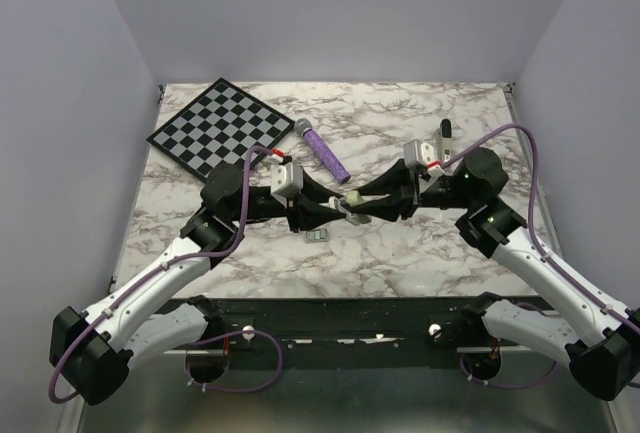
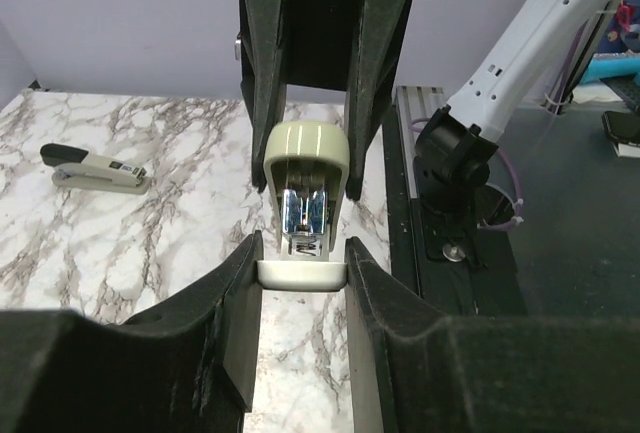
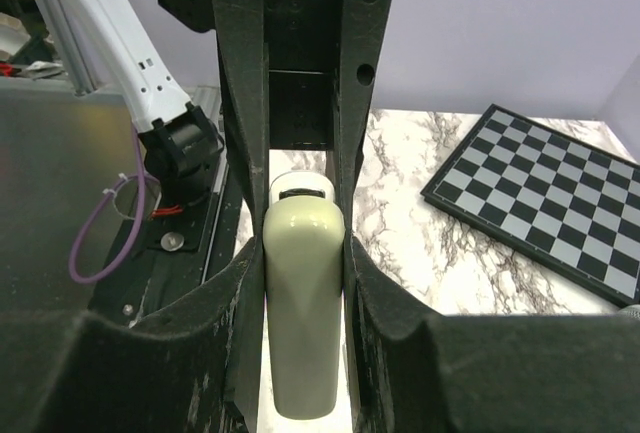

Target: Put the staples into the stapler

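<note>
A cream stapler (image 1: 352, 201) is held between both grippers above the middle of the table. My left gripper (image 1: 338, 211) is shut on its base; in the left wrist view (image 2: 302, 255) the base end (image 2: 302, 274) sits between the fingertips. The cream lid (image 2: 307, 148) is swung up, baring the metal magazine (image 2: 305, 218). My right gripper (image 1: 366, 205) is shut on the lid (image 3: 303, 303). The staples (image 1: 318, 238), a small grey block, lie on the table just in front of the grippers, apart from both.
A checkerboard (image 1: 222, 125) lies at the back left and shows in the right wrist view (image 3: 540, 193). A purple stick (image 1: 325, 151) lies behind the grippers. A second dark and grey stapler (image 1: 445, 141) lies at the back right, also in the left wrist view (image 2: 95, 168).
</note>
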Tool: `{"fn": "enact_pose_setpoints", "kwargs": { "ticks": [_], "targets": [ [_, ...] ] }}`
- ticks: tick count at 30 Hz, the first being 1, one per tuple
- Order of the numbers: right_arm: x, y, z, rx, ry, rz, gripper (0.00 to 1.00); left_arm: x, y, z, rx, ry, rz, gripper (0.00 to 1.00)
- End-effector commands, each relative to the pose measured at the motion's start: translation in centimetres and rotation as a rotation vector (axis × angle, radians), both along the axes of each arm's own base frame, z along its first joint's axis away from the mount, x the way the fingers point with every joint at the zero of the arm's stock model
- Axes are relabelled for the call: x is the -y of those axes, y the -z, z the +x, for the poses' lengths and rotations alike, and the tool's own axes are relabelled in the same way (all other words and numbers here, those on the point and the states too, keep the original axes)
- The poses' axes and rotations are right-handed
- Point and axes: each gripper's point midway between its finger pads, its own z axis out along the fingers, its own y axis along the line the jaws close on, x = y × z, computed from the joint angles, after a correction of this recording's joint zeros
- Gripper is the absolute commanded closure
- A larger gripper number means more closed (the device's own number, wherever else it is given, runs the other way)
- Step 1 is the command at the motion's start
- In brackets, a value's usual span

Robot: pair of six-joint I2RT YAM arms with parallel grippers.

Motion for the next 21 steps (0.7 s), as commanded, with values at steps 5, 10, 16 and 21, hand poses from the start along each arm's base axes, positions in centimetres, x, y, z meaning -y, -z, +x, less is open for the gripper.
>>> {"fn": "enact_pose_setpoints", "kwargs": {
  "ticks": [5,10,16,21],
  "targets": [
    [1.6,-4.9,-0.7,0.097,0.084,0.190,0.99,-3.6,-2.5,1.5,-0.008,-0.221,-0.237,1.00],
    [4.0,-7.1,-1.8,0.171,0.177,0.387,0.99,-7.6,-4.6,2.3,-0.078,-0.331,-0.468,1.00],
    [8.0,-10.9,-3.0,0.212,0.288,0.680,0.99,-9.7,-5.4,2.0,-0.164,-0.376,-0.635,1.00],
    [9.7,-13.2,-5.4,0.246,0.239,0.812,0.99,-10.3,-4.7,1.9,-0.262,-0.379,-0.700,1.00]
  ]
}}
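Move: The half-folded stapler is already gripped from both sides. Its middle lies about 2 cm to the right of the left hand and 2 cm below it, and about 3 cm to the left of the right hand and 2 cm below. From the left hand, the flat staple box is on the table some 7 cm ahead, 4 cm left and 27 cm down; the purple microphone is roughly 27 cm ahead, 3 cm left, equally low. Spread the stapler between both closed grippers: keep the left fingers pinching the white end and draw it about 7 cm left, rising late, while the right fingers keep the olive part and go some 5 cm right and as much up, easing slightly back. Tip both sets of fingertips upward by nearly 30 degrees, swinging each hand a little so the fingers point more forward. ##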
